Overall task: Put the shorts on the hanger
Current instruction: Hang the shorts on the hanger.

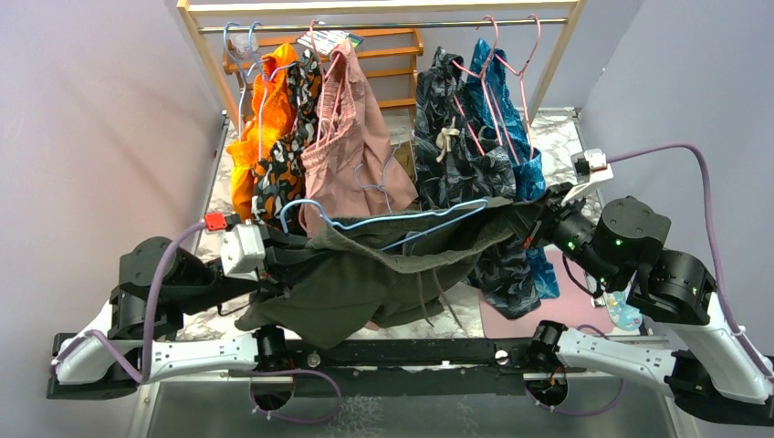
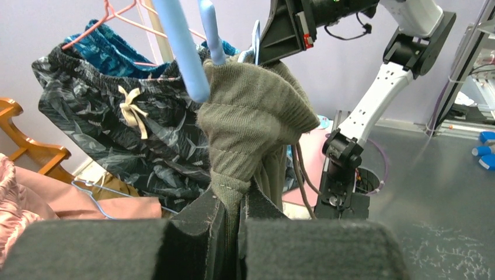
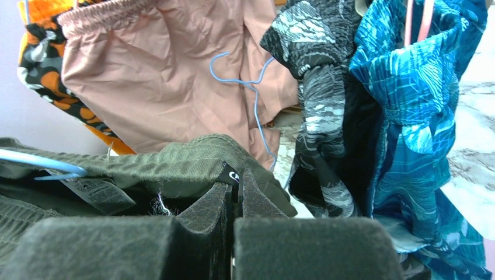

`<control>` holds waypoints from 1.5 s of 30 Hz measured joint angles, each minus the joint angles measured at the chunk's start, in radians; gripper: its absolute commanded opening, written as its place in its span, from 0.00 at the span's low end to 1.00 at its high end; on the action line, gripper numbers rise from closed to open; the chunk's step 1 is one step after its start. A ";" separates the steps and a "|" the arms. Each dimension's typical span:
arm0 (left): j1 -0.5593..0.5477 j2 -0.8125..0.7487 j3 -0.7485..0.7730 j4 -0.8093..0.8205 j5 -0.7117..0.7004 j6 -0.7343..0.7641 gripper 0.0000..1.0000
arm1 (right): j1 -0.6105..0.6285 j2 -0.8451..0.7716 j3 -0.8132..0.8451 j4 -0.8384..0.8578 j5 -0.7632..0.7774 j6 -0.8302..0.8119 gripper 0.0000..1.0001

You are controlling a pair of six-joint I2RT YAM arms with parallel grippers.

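The dark olive shorts (image 1: 365, 274) hang stretched between my two grippers above the table. My left gripper (image 1: 290, 254) is shut on one end of the waistband, and in the left wrist view the bunched cloth (image 2: 251, 116) rises from between the closed fingers of the left gripper (image 2: 242, 189). My right gripper (image 1: 528, 222) is shut on the other end. In the right wrist view that gripper (image 3: 236, 178) pinches the shorts (image 3: 175, 163) at a small black tag. The light-blue hanger (image 1: 402, 219) runs through the waistband opening, its wire showing close up (image 2: 181, 52) and at the left edge (image 3: 41, 163).
A wooden rack (image 1: 383, 11) behind holds orange garments (image 1: 265, 119), dusty-pink shorts (image 1: 351, 137), dark leaf-print shorts (image 1: 456, 137) and teal shorts (image 1: 507, 119) on pink hangers (image 1: 507, 55). A spare blue hanger (image 3: 251, 99) lies by the pink shorts. A pink mat (image 1: 566, 310) lies under the right arm.
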 measured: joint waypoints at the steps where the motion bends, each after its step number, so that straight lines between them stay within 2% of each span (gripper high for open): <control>1: 0.000 0.005 0.000 -0.005 0.000 0.000 0.00 | 0.000 0.003 0.003 -0.010 0.005 0.002 0.01; 23: 0.000 0.163 -0.005 -0.113 0.011 0.013 0.00 | 0.000 0.071 0.125 -0.185 0.046 0.015 0.01; 36: 0.000 0.056 -0.006 -0.108 0.100 -0.003 0.00 | 0.000 0.063 0.118 -0.202 0.100 0.041 0.01; 45: 0.000 0.078 -0.021 -0.136 0.112 -0.018 0.00 | 0.000 0.080 0.117 -0.204 0.098 0.041 0.01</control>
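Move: The dark green shorts are still held by the waistband, one end in each gripper, with the blue hanger partly inside. The hanger's middle lies about 9 cm to the left hand's right, 3 cm ahead and 3 cm above; the pink shorts hang some 24 cm ahead, 5 cm right and 8 cm lower. From the right hand, the hanger's right tip is about 5 cm left, level ahead and 3 cm up; the black shorts hang roughly 17 cm ahead, 8 cm left and 8 cm lower. The waistband's left end, still pinched in the left gripper, goes down about 6 cm and to the right towards the right hand, fingertips dipping some 15 degrees; the hand then eases up, left and back by 2 to 3 cm and starts down again. The right gripper keeps its pinch on the other end and shifts about 2 cm right and slightly down. ##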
